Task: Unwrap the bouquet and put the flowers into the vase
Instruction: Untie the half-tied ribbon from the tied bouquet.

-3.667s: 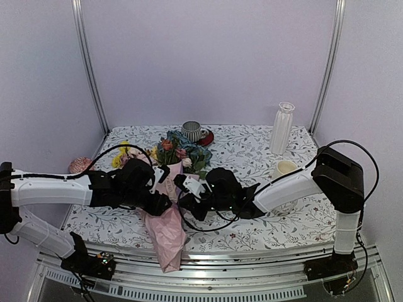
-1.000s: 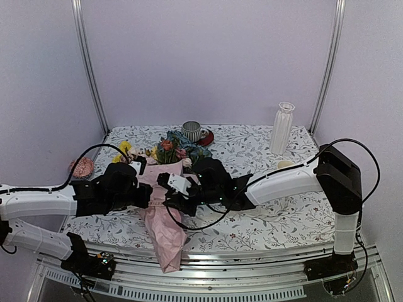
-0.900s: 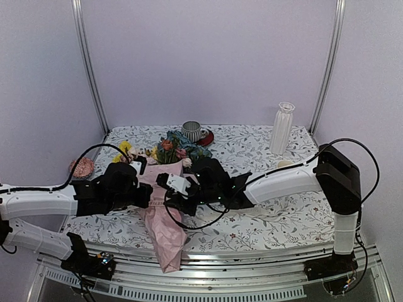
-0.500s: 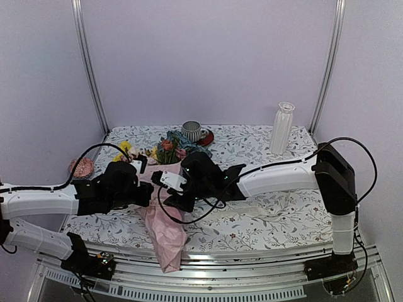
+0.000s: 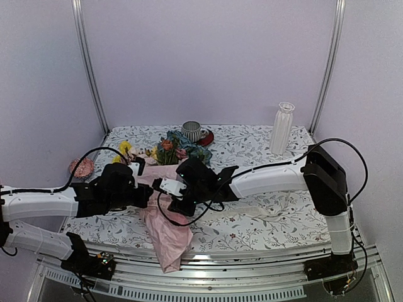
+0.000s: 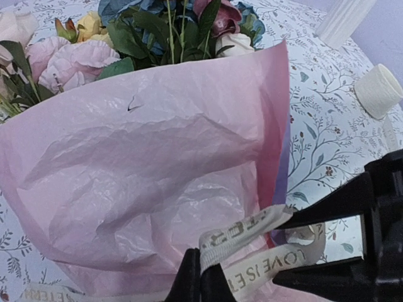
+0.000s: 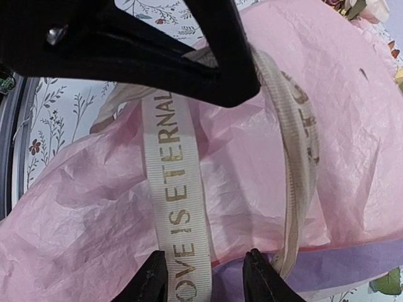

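The bouquet (image 5: 165, 217) lies in pink tissue paper (image 6: 138, 170) near the table's front edge, its tail hanging over the edge. The flowers (image 5: 176, 151) point toward the back and show as mixed blooms (image 6: 170, 31) in the left wrist view. My left gripper (image 6: 200, 277) is shut on a fold of the beige ribbon (image 6: 252, 229). My right gripper (image 7: 204, 277) is open over the paper, with a flat printed run of ribbon (image 7: 173, 176) lying between its fingertips, nearer the left one. Both grippers meet over the wrap (image 5: 157, 192). The white ribbed vase (image 5: 281, 128) stands at the back right.
A striped cup on a red saucer (image 5: 192, 131) stands behind the flowers. A roll of cream ribbon (image 6: 378, 91) sits right of the bouquet. A pink round object (image 5: 80, 167) lies at the table's left edge. The metal rail (image 5: 252, 261) runs along the front.
My right arm has swung left, closer to the left gripper, and its jaws have spread wider around the ribbon. The left gripper has closed on the ribbon.
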Controlling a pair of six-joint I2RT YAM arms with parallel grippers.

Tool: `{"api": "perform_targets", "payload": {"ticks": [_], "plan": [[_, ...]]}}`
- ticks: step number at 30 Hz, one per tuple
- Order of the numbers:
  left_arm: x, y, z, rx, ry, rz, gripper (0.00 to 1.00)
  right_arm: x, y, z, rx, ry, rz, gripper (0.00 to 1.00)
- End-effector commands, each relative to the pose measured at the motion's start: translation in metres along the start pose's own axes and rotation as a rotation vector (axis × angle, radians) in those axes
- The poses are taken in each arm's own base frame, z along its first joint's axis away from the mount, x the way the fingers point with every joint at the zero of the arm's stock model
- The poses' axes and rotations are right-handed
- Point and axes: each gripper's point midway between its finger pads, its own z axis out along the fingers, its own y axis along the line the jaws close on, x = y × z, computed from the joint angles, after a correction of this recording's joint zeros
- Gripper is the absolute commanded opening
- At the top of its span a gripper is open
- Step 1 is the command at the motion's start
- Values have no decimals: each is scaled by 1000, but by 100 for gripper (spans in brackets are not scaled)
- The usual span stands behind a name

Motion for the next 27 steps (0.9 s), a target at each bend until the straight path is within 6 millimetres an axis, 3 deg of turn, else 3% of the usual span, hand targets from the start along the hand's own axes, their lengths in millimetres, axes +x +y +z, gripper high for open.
{"api": "perform_targets", "payload": {"ticks": [1, 11, 16, 21, 27], "plan": [[0, 2, -1, 19, -9, -25, 0, 4, 9, 11, -22, 17, -7, 42], [11, 11, 0, 1, 8, -35, 0, 7, 16, 25, -45, 3, -11, 38], [12, 12, -1, 1, 8, -42, 0, 3, 16, 20, -39, -12, -12, 20], [11, 13, -3, -1, 2, -44, 0, -31, 9, -21, 13, -165, -4, 5], [8, 16, -7, -5, -5, -51, 0, -51, -12, -73, 143, -307, 84, 3]]}}
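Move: The ribbon strand that the right fingers will shut on lies just past their open tips, about 2 cm below, 1 cm back and 1 cm to the left. The blossoms are roughly 22 cm ahead of that hand, and the wrap's tail end some 13 cm back, both level with it sideways. From the left hand, already shut on the ribbon, the strand is about 3 cm back, 4 cm right and 4 cm below. The ribbon strand over the pink paper is pinched between the right fingertips: that hand sinks about 2 cm onto it, closes from nearly half open to shut, then lifts away and swings a little to the right, ending slightly above its starting height. The left hand keeps its grip on the ribbon, dipping some 1.5 cm, easing about 1 cm left, then starting to rise. ##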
